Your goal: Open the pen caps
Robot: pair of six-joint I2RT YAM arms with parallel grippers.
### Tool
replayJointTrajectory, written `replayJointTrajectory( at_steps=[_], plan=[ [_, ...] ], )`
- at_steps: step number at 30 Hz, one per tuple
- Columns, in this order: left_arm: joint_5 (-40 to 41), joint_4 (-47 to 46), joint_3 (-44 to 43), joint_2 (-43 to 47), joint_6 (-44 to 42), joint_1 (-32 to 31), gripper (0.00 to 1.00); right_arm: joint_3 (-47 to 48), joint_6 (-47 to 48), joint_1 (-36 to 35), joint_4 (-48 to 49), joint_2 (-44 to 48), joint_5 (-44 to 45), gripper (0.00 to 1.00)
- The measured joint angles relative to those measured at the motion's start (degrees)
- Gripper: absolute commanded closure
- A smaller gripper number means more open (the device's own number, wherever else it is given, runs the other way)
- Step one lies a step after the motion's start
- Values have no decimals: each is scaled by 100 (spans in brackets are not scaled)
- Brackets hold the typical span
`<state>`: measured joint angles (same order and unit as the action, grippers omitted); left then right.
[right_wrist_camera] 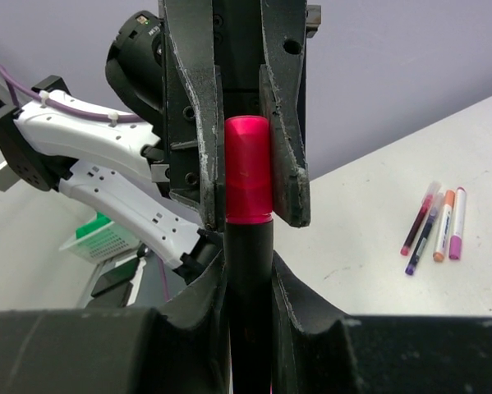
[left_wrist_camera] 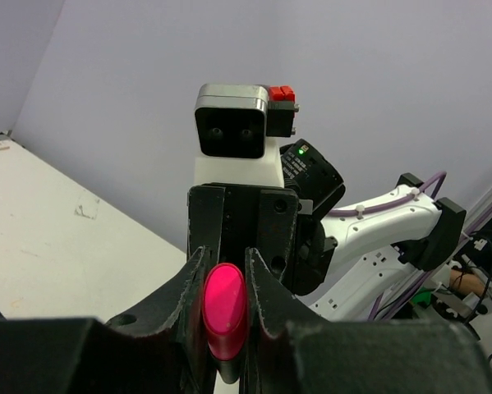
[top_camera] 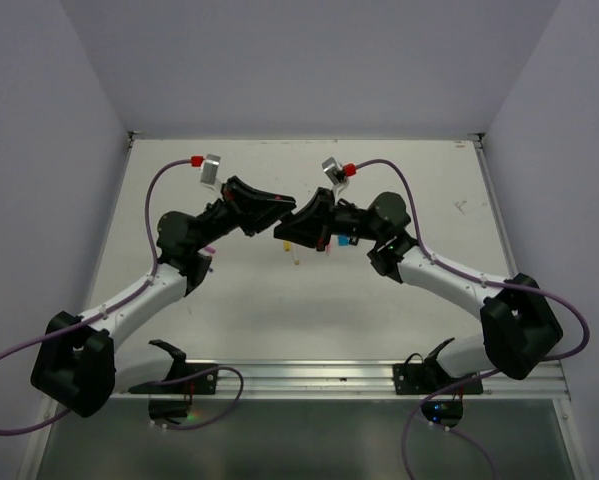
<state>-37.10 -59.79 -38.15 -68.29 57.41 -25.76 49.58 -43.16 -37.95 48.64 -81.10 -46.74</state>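
A stubby black highlighter (right_wrist_camera: 250, 279) is held in the air between the two arms over the middle of the table. My right gripper (right_wrist_camera: 250, 267) is shut on its black body. My left gripper (left_wrist_camera: 226, 275) is shut on its pink pen cap (left_wrist_camera: 225, 305), one finger (right_wrist_camera: 195, 123) on each flat side. The pink cap (right_wrist_camera: 247, 168) sits fully on the body, with no gap at the seam. From above, the left gripper (top_camera: 275, 221) and right gripper (top_camera: 293, 226) meet tip to tip, and they hide the highlighter.
Several thin capped pens (right_wrist_camera: 436, 223) lie side by side on the white table (right_wrist_camera: 369, 246). More pens (top_camera: 324, 243) lie under the right arm. Grey walls close the table's far side and both sides.
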Motion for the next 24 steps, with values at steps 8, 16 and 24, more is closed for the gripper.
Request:
replayJointTrajectory(
  at_steps=[8,16,24],
  plan=[
    [304,909,-20,354,-472,-170,100,-133,599,-37,-660,350,245,100],
    [647,1362,-24,487,-765,-291,100,-310,890,-72,-706,439,490,100],
    [2081,872,-308,509,-1102,-28,100,-1008,761,-4,-868,485,472,100]
  ],
)
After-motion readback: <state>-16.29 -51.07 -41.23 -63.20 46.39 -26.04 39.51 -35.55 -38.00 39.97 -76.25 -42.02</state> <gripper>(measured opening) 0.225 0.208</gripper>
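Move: Between the left fingers at the start is the pink cap, still on its black highlighter; the highlighter's body is in the right fingers, about 3 cm back from the left hand and 4 cm below it. From the right hand the pink cap is about 3 cm ahead and 4 cm up. On the table some 30 cm below, a loose yellow cap lies about 14 cm ahead of the right hand, level with it sideways; the uncapped orange highlighter lies about 15 cm ahead and 9 cm right. Pulling the pink cap away from the highlighter: both hands first sink together about a centimetre with a slight twist, then part quickly. The left, keeping its pinch on the cap, goes forward, up and left, some 4 cm each way, turning about 20 degrees counter-clockwise, while the right keeps its grip on the body and drops about 7 cm, drifting slightly right. ##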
